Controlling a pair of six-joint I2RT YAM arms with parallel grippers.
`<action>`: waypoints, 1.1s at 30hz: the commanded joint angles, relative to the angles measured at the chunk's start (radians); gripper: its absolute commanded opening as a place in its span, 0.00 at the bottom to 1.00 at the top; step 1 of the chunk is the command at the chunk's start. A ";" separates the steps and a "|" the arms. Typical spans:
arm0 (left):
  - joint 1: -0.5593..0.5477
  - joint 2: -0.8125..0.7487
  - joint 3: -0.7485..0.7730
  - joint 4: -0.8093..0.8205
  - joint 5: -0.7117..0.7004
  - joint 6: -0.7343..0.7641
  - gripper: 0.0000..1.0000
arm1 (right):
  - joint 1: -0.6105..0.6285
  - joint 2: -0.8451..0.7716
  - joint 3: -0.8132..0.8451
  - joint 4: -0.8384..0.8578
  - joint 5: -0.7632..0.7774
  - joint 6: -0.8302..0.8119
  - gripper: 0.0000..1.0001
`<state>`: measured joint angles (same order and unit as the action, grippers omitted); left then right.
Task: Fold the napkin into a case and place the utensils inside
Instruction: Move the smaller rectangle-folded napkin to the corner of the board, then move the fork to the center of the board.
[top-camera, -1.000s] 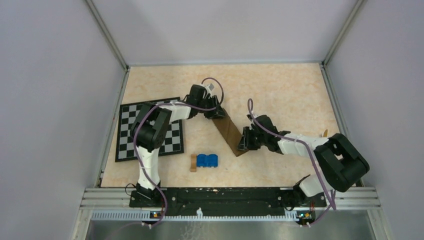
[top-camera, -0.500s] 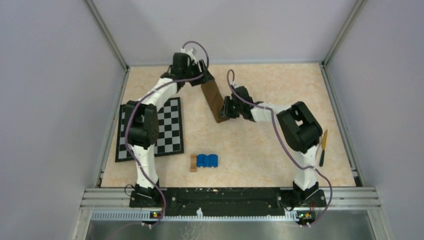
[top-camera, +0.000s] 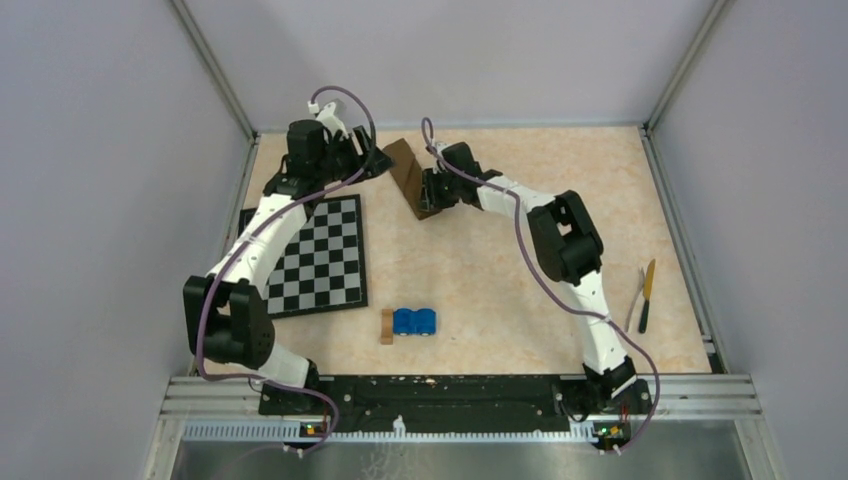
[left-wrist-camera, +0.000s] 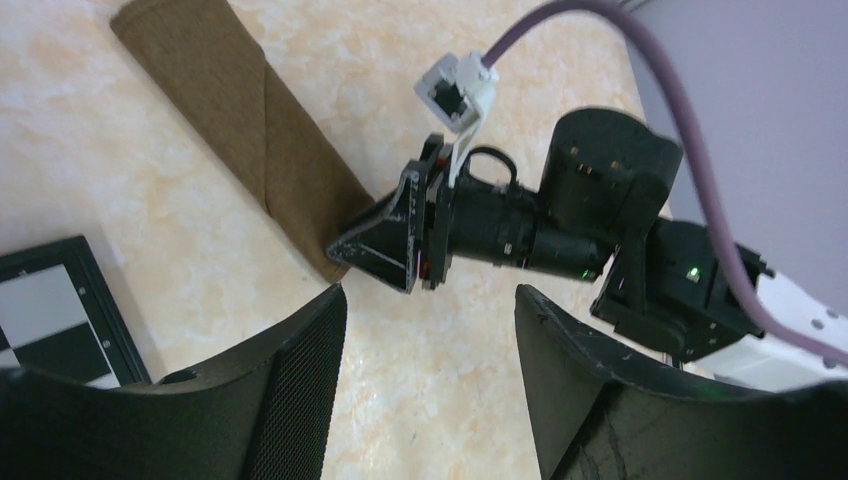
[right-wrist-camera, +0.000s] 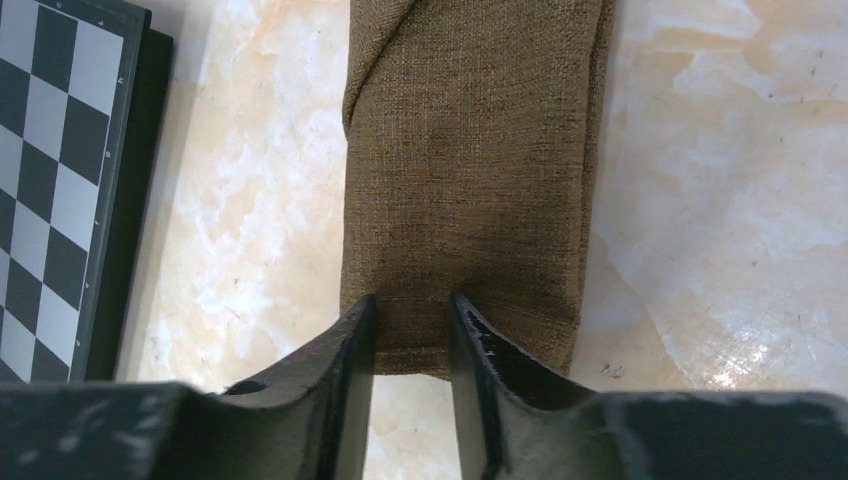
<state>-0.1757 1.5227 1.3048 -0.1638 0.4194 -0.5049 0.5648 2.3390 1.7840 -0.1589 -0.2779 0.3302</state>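
The napkin is folded into a long narrow brown case (top-camera: 410, 178), lying flat and aslant at the far middle of the table. It also shows in the left wrist view (left-wrist-camera: 240, 130) and the right wrist view (right-wrist-camera: 470, 150). My right gripper (top-camera: 428, 190) (right-wrist-camera: 412, 305) stands at the strip's near end, jaws a narrow gap apart, tips on the flat cloth. My left gripper (top-camera: 375, 160) (left-wrist-camera: 430, 295) hangs open and empty just left of the strip's far end, apart from it. Two utensils (top-camera: 645, 293), one dark with an orange blade, one thin and pale, lie near the right edge.
A black-and-white checkered mat (top-camera: 310, 255) lies at the left. A blue object (top-camera: 414, 321) with a small tan wooden block (top-camera: 386, 326) beside it sits near the front middle. Frame rails and grey walls bound the table.
Both arms have carried the strip from the table's middle to the far side. The left gripper has opened, let go of the far end and drawn back leftwards. The right jaws have widened slightly.
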 joint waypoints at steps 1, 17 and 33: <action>0.001 -0.073 -0.060 -0.025 0.059 0.035 0.68 | -0.003 -0.089 0.042 -0.179 0.011 -0.074 0.38; -0.011 -0.194 -0.089 0.018 0.437 0.094 0.69 | -0.224 -1.006 -0.431 -0.736 0.357 0.061 0.79; -0.028 -0.183 -0.164 0.010 0.592 0.097 0.68 | -1.037 -1.167 -0.875 -0.825 0.365 0.239 0.90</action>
<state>-0.1883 1.3289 1.1534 -0.2146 0.9264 -0.3824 -0.4419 1.1370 0.9028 -0.9920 0.0662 0.5800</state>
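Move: The knife, the right hand's next stop, lies about 50 cm to its right and 24 cm back, roughly 2 cm lower; the fork is beside it, 47 cm right and 25 back. The napkin's near end is still at the right fingers, its middle some 9 cm ahead and 5 left. The chessboard's middle is about 30 cm left and 14 back. From the left hand the knife is about 61 cm right, 20 back and 24 below. The folded napkin's near end is let go by the right hand, whose fingers spread wide as it lifts clear about 25 cm, swings some 45 cm right and 27 back, turning clockwise about 80 degrees, and sinks open towards the knife and fork. The empty, open left hand draws back about 12 cm from the napkin and a little right, turning clockwise. ##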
